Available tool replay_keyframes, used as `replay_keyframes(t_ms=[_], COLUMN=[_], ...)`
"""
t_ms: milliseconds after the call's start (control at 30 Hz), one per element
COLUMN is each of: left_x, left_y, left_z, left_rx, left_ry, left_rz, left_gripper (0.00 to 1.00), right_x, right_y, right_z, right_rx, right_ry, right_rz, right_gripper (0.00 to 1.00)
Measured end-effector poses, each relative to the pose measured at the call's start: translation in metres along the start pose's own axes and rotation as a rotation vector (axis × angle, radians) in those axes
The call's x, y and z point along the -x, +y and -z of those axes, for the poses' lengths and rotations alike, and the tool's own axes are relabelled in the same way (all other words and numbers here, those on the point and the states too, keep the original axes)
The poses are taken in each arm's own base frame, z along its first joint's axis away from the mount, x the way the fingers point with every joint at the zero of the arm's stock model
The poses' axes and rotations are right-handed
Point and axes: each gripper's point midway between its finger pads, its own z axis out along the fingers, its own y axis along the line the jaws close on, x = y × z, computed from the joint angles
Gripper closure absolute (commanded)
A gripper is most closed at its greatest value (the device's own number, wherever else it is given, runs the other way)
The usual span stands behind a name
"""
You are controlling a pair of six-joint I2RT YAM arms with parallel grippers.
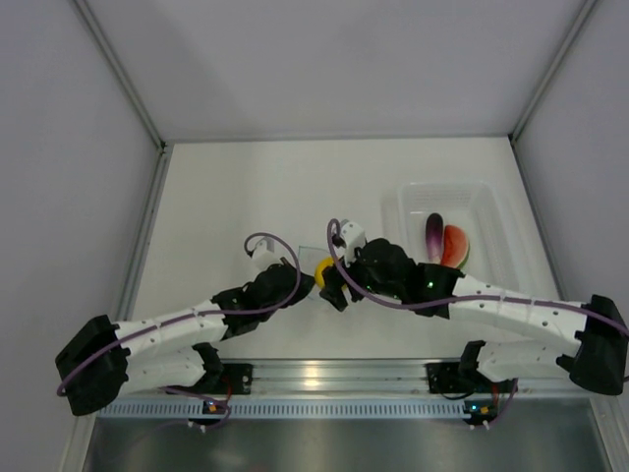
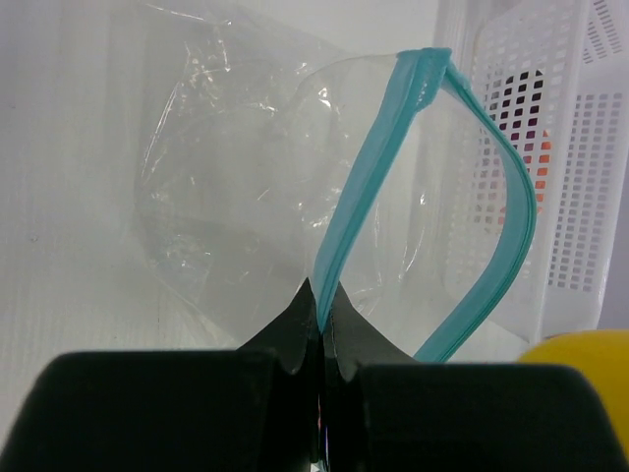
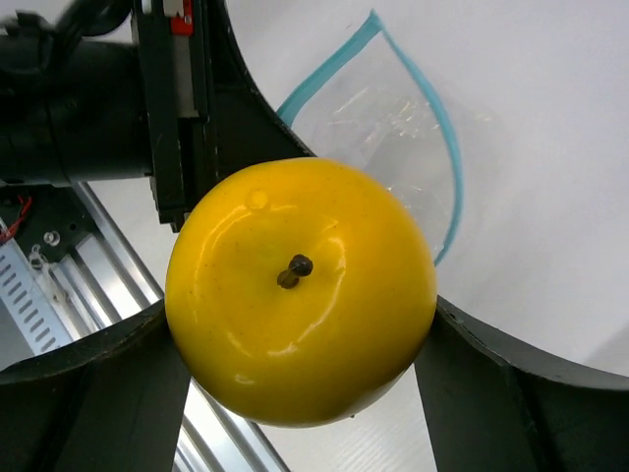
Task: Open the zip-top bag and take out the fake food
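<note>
The zip-top bag (image 2: 246,187) is clear and crinkly, and its teal zip strip (image 2: 364,197) gapes open in a loop. My left gripper (image 2: 322,307) is shut on one lip of that strip. Just outside the bag's mouth, my right gripper (image 3: 303,374) is shut on the round yellow fruit (image 3: 300,290) of the fake food, with a finger on each side. From above, the fruit (image 1: 323,269) hangs between the two grippers. The bag (image 3: 393,128) looks empty behind it. A purple eggplant piece (image 1: 433,236) and a red wedge (image 1: 455,246) lie in the tub.
The white rectangular tub (image 1: 491,211) stands to the right of the grippers, near the right wall. Enclosure walls close in the table on the left, back and right. The aluminium rail (image 1: 324,379) with the arm bases runs along the near edge.
</note>
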Motion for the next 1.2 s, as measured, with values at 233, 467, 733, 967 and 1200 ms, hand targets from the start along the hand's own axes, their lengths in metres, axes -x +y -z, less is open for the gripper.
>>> replay_keyframes(t_ms=[233,467,733,967,1200], left_x=[0.004,0.009,0.009,0.018,0.034], left_y=[0.001,-0.007,-0.009,-0.017,-0.037], left_z=[0.0,0.006,0.008,0.014,0.026], left_rx=[0.001,-0.033,-0.044,-0.052,-0.094], left_ry=[-0.004,-0.011,-0.004,-0.014,-0.045], left_rz=[0.0,0.006,-0.005,-0.034,-0.062], left_gripper=[1.0,1.0,1.0,1.0,1.0], right_x=[0.053,0.056,0.01,-0.053,-0.094], right_y=[-0.045,-0.178,-0.28,-0.301,-0.307], right_z=[0.042,0.103,0.148,0.128,0.117], right_rx=[-0.158,-0.576,-0.919,-0.979,-0.993], right_ry=[-0.134,-0.189,-0.123,0.037,0.138], right_rz=[-0.089,-0.306,-0.509,-0.596,-0.649], right_gripper=[0.43,0.43,0.39,0.31,0.11])
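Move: The white basket I am taking the yellow fruit to has its middle about 18 cm ahead and 37 cm to the right of my right hand, some 15 cm below. In it, the eggplant lies roughly 19 cm ahead and 30 cm right of that hand, the watermelon slice 16 cm ahead and 35 cm right. The bag is about 7 cm ahead and 1 cm left. From my left hand the basket's middle is some 14 cm ahead and 40 cm right. Still gripping the yellow fruit, I swing my right hand about 30 cm right and some 14 cm forward, first rising about 7 cm, then sinking about 14 cm over the basket towards the eggplant and watermelon, while the hand turns roughly 65 degrees clockwise. My left hand keeps its pinch on the bag's teal edge and lifts it about 5 cm. ##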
